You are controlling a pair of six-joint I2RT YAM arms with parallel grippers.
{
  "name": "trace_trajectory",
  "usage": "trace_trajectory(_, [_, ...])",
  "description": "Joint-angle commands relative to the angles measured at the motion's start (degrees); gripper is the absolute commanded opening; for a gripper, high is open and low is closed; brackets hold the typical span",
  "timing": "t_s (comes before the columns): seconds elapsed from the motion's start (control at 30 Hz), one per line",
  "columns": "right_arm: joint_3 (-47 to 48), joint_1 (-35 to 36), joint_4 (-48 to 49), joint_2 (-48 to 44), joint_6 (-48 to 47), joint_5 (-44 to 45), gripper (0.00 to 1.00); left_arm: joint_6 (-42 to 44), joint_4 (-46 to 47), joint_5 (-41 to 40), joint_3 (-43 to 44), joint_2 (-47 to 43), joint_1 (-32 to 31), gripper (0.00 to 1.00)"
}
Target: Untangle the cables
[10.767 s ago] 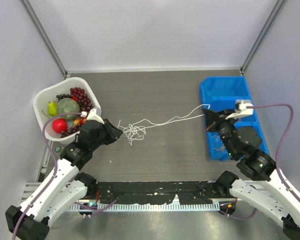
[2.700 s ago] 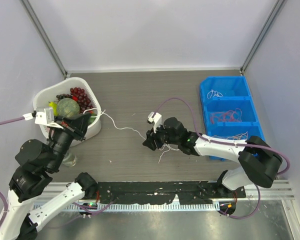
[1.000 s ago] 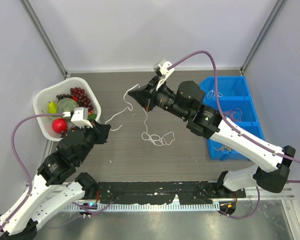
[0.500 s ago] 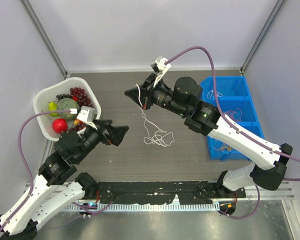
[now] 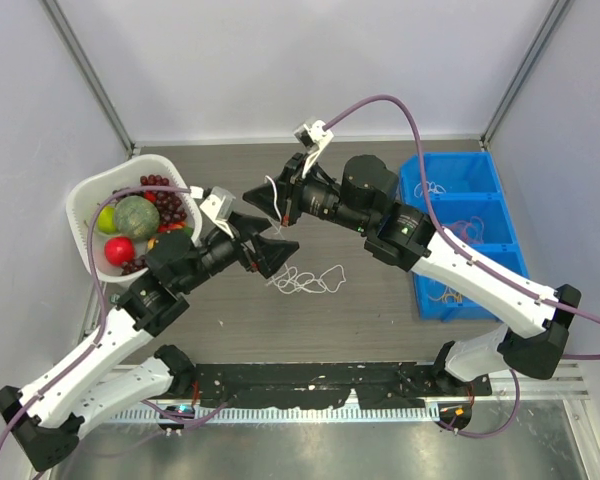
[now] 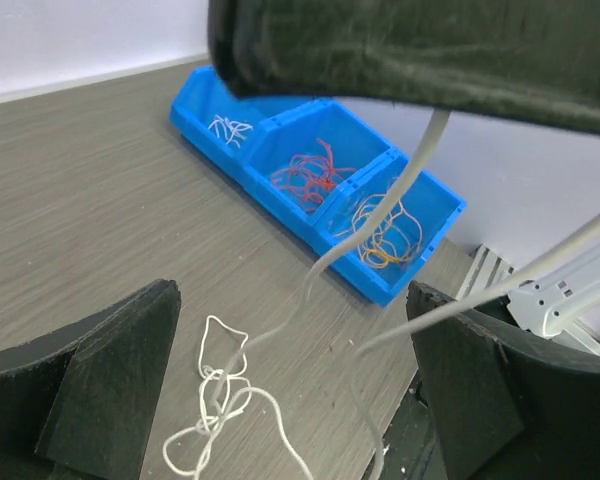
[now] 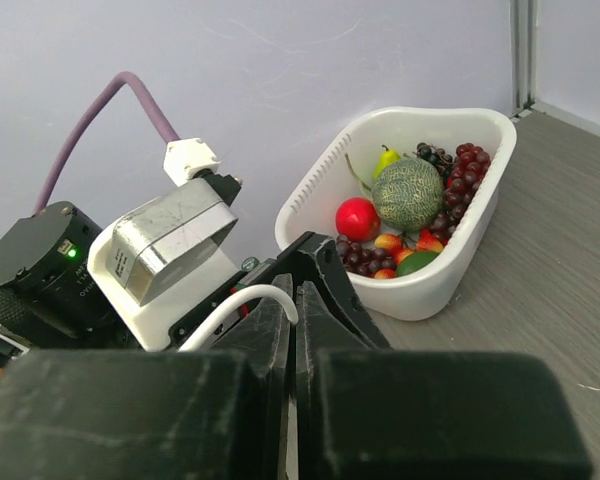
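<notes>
One white cable [image 5: 305,283] hangs from my right gripper [image 5: 252,194], which is raised over the table's middle and shut on the cable's upper end [image 7: 250,298]. The cable's lower part lies in a loose tangle [image 6: 215,400] on the table. My left gripper [image 5: 285,250] is just below the right one and stands wide open. The hanging strands [image 6: 325,262] pass between its fingers [image 6: 110,380] without being pinched. More cables lie in the blue bin [image 6: 435,205]: white [image 6: 225,127], red [image 6: 315,170] and orange-yellow [image 6: 385,232].
A white basket [image 5: 85,200] of toy fruit stands at the left, behind my left arm, and shows in the right wrist view too [image 7: 450,270]. The blue bin [image 5: 492,190] sits along the right wall. Purple arm cables loop above both arms.
My left gripper has opened, letting go of the white cable, and swung right to sit under the right gripper. The right gripper has moved far left, still gripping the cable.
</notes>
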Motion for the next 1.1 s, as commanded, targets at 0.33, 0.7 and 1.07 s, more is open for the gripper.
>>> trace_trajectory(0.33, [-3.2, 0.0, -0.6, -2.2, -0.7, 0.9, 0.36, 1.4, 3.2, -3.1, 3.8, 2.2, 0.0, 0.00])
trace_trajectory(0.7, [-34.6, -1.3, -8.1, -18.0, -5.5, 24.3, 0.60, -0.7, -6.9, -15.5, 4.2, -3.5, 0.0, 0.00])
trace_trajectory(1.07, [-53.8, -1.7, 27.0, -8.9, -1.3, -0.8, 0.61, -3.8, -9.4, -13.4, 10.8, -3.6, 0.0, 0.00])
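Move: The white strand hanging from the right fingers runs between the open left ones, about 1 cm ahead and 1 cm to the right of that hand. The right gripper sits some 10 cm above the left, about 1 cm ahead and 3 cm to its left. From the left hand, the loose white pile on the table lies about 9 cm ahead, 5 cm right and 33 cm down; from the right hand, roughly 8 cm ahead, 8 cm right and 43 cm down. Ease the left gripper about 1 cm forward and right and shut it on the hanging white strand; then, keeping the grip, draw it left and down a few centimetres. Once it has closed, open the right fingers to let the cable go and sink that hand fast, some 24 cm, swinging right and turning clockwise on the way, then back left a little, towards the lower strands under the left grip. ##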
